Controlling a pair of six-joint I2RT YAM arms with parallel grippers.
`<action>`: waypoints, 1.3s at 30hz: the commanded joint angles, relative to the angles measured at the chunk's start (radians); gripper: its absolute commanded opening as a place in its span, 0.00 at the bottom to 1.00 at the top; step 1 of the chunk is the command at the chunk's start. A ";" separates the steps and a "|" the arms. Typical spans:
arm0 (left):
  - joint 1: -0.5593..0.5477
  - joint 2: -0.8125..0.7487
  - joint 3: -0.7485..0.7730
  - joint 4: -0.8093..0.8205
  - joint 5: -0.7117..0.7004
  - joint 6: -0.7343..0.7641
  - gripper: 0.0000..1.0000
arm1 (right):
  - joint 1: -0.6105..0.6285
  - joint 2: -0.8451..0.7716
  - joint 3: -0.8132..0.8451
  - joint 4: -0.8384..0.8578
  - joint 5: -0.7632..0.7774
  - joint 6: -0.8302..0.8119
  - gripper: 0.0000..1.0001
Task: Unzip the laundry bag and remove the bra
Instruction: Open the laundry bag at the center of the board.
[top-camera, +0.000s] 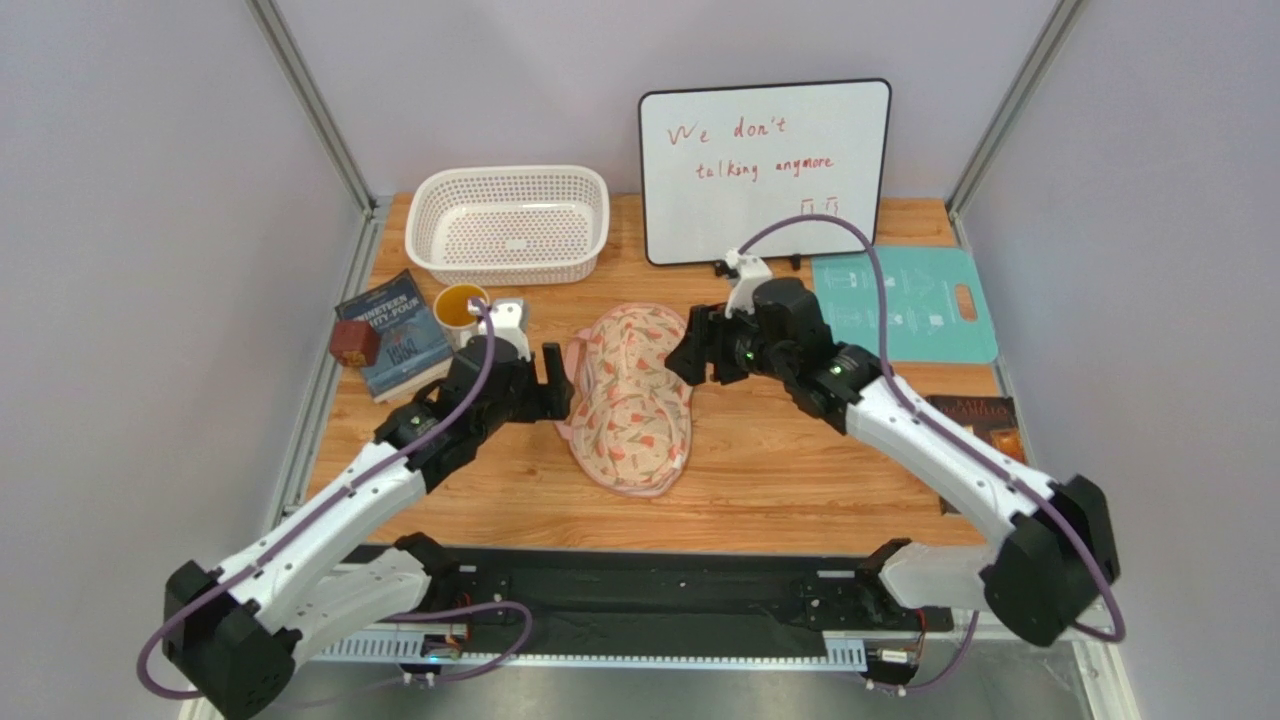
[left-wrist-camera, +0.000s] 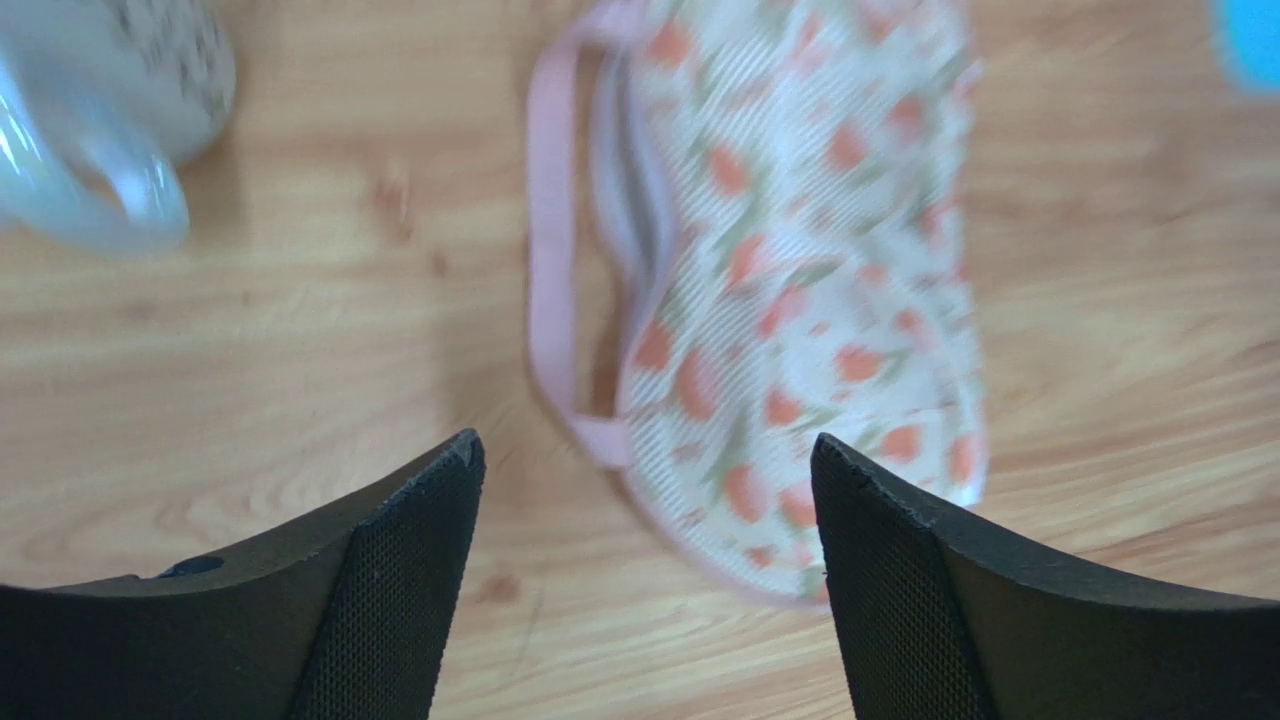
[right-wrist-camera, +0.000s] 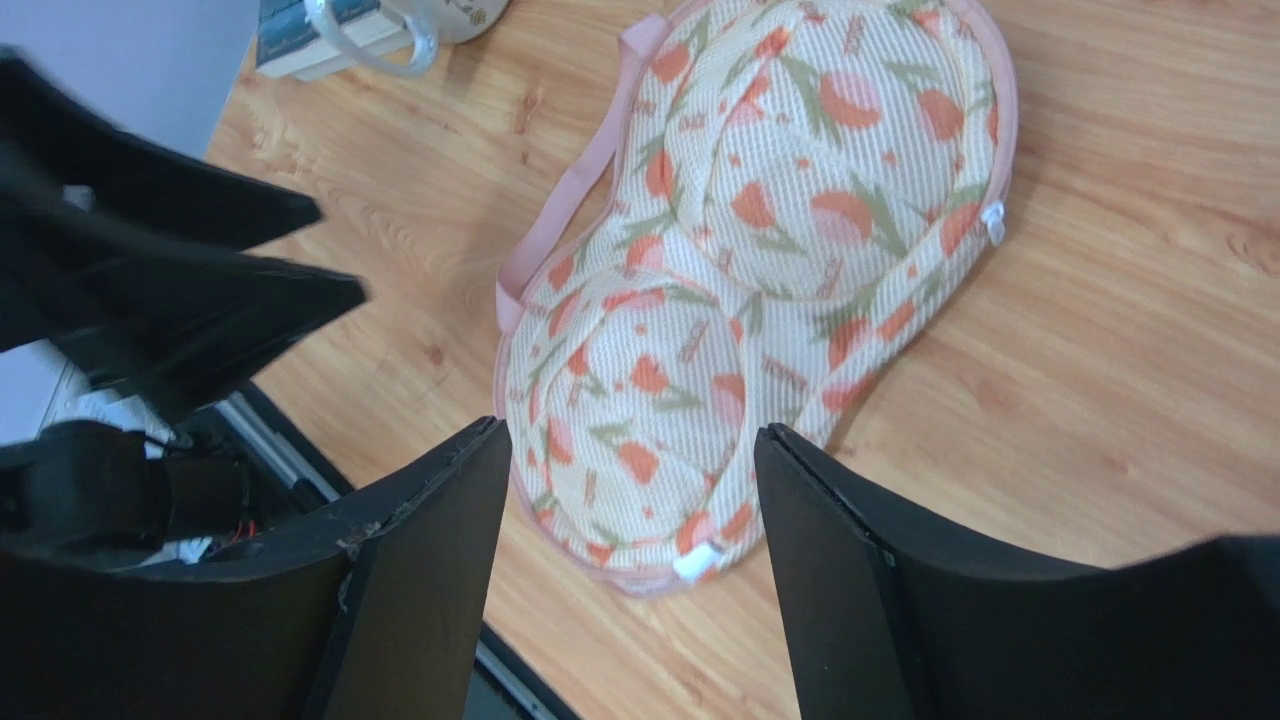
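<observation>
The laundry bag (top-camera: 631, 393) lies zipped in the middle of the table, a cream peanut-shaped pouch with red-pink and green print; it also shows in the left wrist view (left-wrist-camera: 796, 285) and the right wrist view (right-wrist-camera: 751, 285). Its pink strap loop (left-wrist-camera: 550, 270) hangs off its left side. A white zipper tab (right-wrist-camera: 694, 566) sits at its near end. My left gripper (top-camera: 558, 383) is open just left of the bag, its jaws (left-wrist-camera: 646, 495) spread over bare wood and the bag's edge. My right gripper (top-camera: 685, 348) hovers open above the bag's right side, nothing between the jaws (right-wrist-camera: 631, 480). The bra is hidden.
A white perforated basket (top-camera: 508, 222) and a whiteboard (top-camera: 763, 168) stand at the back. A book (top-camera: 394, 333), a brown cube (top-camera: 355, 342) and a mug (left-wrist-camera: 105, 120) crowd the left. A teal board (top-camera: 905, 305) lies right, another book (top-camera: 992, 423) nearer.
</observation>
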 joint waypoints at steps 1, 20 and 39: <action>0.060 0.049 -0.128 -0.010 0.104 -0.017 0.82 | -0.002 -0.131 -0.096 -0.108 0.008 0.019 0.67; 0.117 0.346 -0.117 0.180 0.114 -0.013 0.79 | -0.002 -0.429 -0.343 -0.182 0.058 0.117 0.68; 0.120 0.464 -0.128 0.332 0.262 -0.073 0.40 | -0.003 -0.446 -0.370 -0.173 0.041 0.127 0.68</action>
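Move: The near end of the strap, where it joins the laundry bag's left edge, lies about 15 cm below the left hand, 1 cm ahead and 2 cm right. The bag's middle is some 5 cm ahead and 10 cm right of that hand; the mug stands about 13 cm ahead and 10 cm left. From the right hand, the strap's near end lies roughly 6 cm back, 14 cm left and 17 cm below. The left fingers come down astride the near end of the strap and narrow to about half open; touch can't be confirmed. That hand drops nearly 14 cm, tipping down some 20 degrees, first swinging back and left, then easing forward and right. The right hand, its opening unchanged, withdraws back, right and down, away from the bag. ##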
